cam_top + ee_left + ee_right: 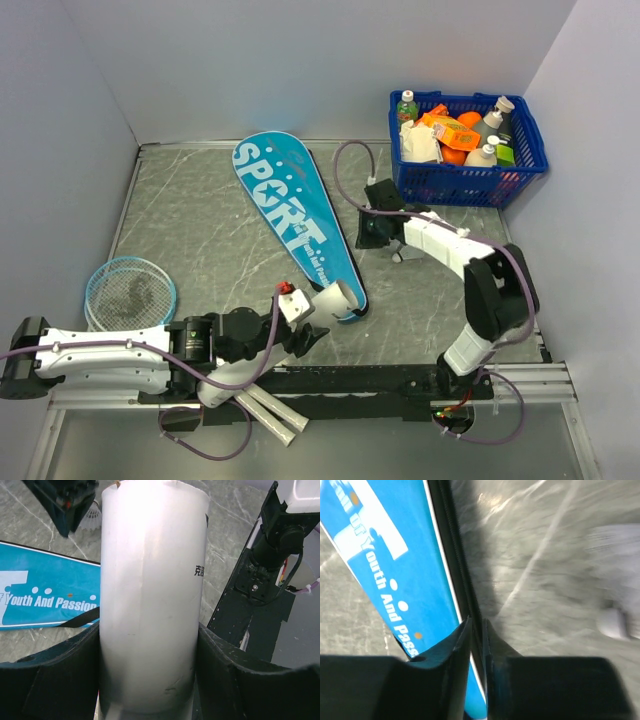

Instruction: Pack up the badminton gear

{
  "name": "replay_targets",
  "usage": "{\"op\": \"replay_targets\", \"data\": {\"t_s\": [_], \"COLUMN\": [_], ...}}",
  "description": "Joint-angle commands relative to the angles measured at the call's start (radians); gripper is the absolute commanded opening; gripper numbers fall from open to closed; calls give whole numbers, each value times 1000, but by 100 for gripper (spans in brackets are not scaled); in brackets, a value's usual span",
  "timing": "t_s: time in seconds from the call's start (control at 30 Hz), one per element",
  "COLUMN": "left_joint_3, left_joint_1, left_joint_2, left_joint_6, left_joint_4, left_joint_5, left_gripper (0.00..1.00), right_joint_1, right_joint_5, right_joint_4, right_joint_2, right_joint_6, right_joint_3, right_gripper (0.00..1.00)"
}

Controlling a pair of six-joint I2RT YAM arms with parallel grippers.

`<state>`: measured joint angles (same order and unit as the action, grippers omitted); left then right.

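The long teal bag [295,220] lettered SPORT lies diagonally across the table. My left gripper [322,310] is at its narrow near end, shut on a white tube [337,297] that fills the gap between its fingers [60,680] in the left wrist view. My right gripper [372,232] is at the bag's right edge. Its jaws [477,622] stand almost together with nothing between them. Two light-blue racket heads [130,290] lie at the left, and their white handles [275,418] reach past the front rail. A small white shuttlecock [92,517] rests on the table beyond the tube.
A blue plastic basket [470,185] full of bottles and packets stands at the back right corner. A black rail [400,380] with the arm bases runs along the near edge. Grey walls close the left, back and right sides.
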<state>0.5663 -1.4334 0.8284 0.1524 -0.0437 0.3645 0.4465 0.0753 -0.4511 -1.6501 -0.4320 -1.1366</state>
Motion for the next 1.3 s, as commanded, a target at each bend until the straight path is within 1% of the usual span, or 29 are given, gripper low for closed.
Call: {"op": "replay_targets", "data": {"t_s": [0.0, 0.03, 0.07, 0.1, 0.17, 0.2, 0.37, 0.4, 0.5, 0.53, 0.6, 0.67, 0.77, 0.93, 1.03, 1.1, 1.27], "left_joint_3": [-9, -9, -11, -9, -11, -14, -22, -22, -22, -23, -20, -25, -26, -36, -37, -34, -43], "left_joint_1": [-7, -9, -9, -9, -10, -10, -12, -12, -12, -12, -12, -13, -13, -13, -15, -15, -15], "left_joint_2": [-41, -43, -43, -44, -48, -49, -52, -52, -52, -52, -52, -55, -57, -57, -54, -48, -55], "left_joint_6": [12, 10, 12, 10, 10, 10, 9, 10, 9, 9, 10, 12, 15, 15, 13, 10, 12], "left_joint_4": [-68, -68, -68, -68, -68, -71, -82, -82, -84, -84, -82, -84, -85, -94, -97, -93, -97], "left_joint_5": [10, 10, 7, 5, 7, 7, -2, -6, -7, -12, -13, -16, -19, -21, -24, -24, -24], "left_gripper": [1, 1, 1, 1, 1, 1, 1, 1, 1, 1, 1, 1, 1, 1, 1, 1, 1], "right_joint_1": [-28, -44, -70, -133, -195, -247, -324, -334, -376, -399, -426, -442, -497, -519, -519, -519, -519], "right_joint_5": [-222, -230, -224, -195, -169, -155, -132, -90, -14, 24, 50, 51, 58, 152, 211, 265, 343], "right_joint_4": [-64, -66, -63, -55, -41, -37, -17, -5, 37, 43, 51, 77, 95, 121, 115, 132, 161], "right_joint_2": [166, 186, 206, 245, 280, 303, 311, 311, 306, 299, 273, 265, 256, 208, 144, 113, 62], "right_joint_6": [22, 25, 27, 22, 24, 24, 36, 50, 73, 82, 99, 101, 108, 130, 142, 147, 147], "right_joint_3": [8, 26, 41, 57, 109, 135, 170, 187, 213, 216, 222, 233, 244, 212, 173, 173, 176], "right_gripper": [41, 46, 48, 49, 50, 51, 56, 59, 63, 64, 64, 64, 65, 66, 65, 65, 65]}}
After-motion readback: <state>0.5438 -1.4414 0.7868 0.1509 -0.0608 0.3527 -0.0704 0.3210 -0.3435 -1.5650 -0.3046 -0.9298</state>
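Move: The near shuttlecock lies about 15 cm to the right of the right hand, 4 cm farther out and roughly 5 cm below it. The far shuttlecock is some 4 cm beyond it and 4 cm to its left. The SPORT bag's middle is around 17 cm left of the right hand and 5 cm ahead, the basket's about 24 cm right and 23 cm out. From the left hand, the near shuttlecock is about 26 cm ahead and 27 cm right, well below. Lift the right gripper clear beside the SPORT bag's right edge, rising about 5 cm while swinging right, and spread the part-open fingers wide. Carry it some 18 cm right overall, turning about 20 degrees clockwise, then sink steadily over the near shuttlecock, easing 2–3 cm back left at the end, without closing the fingers. ##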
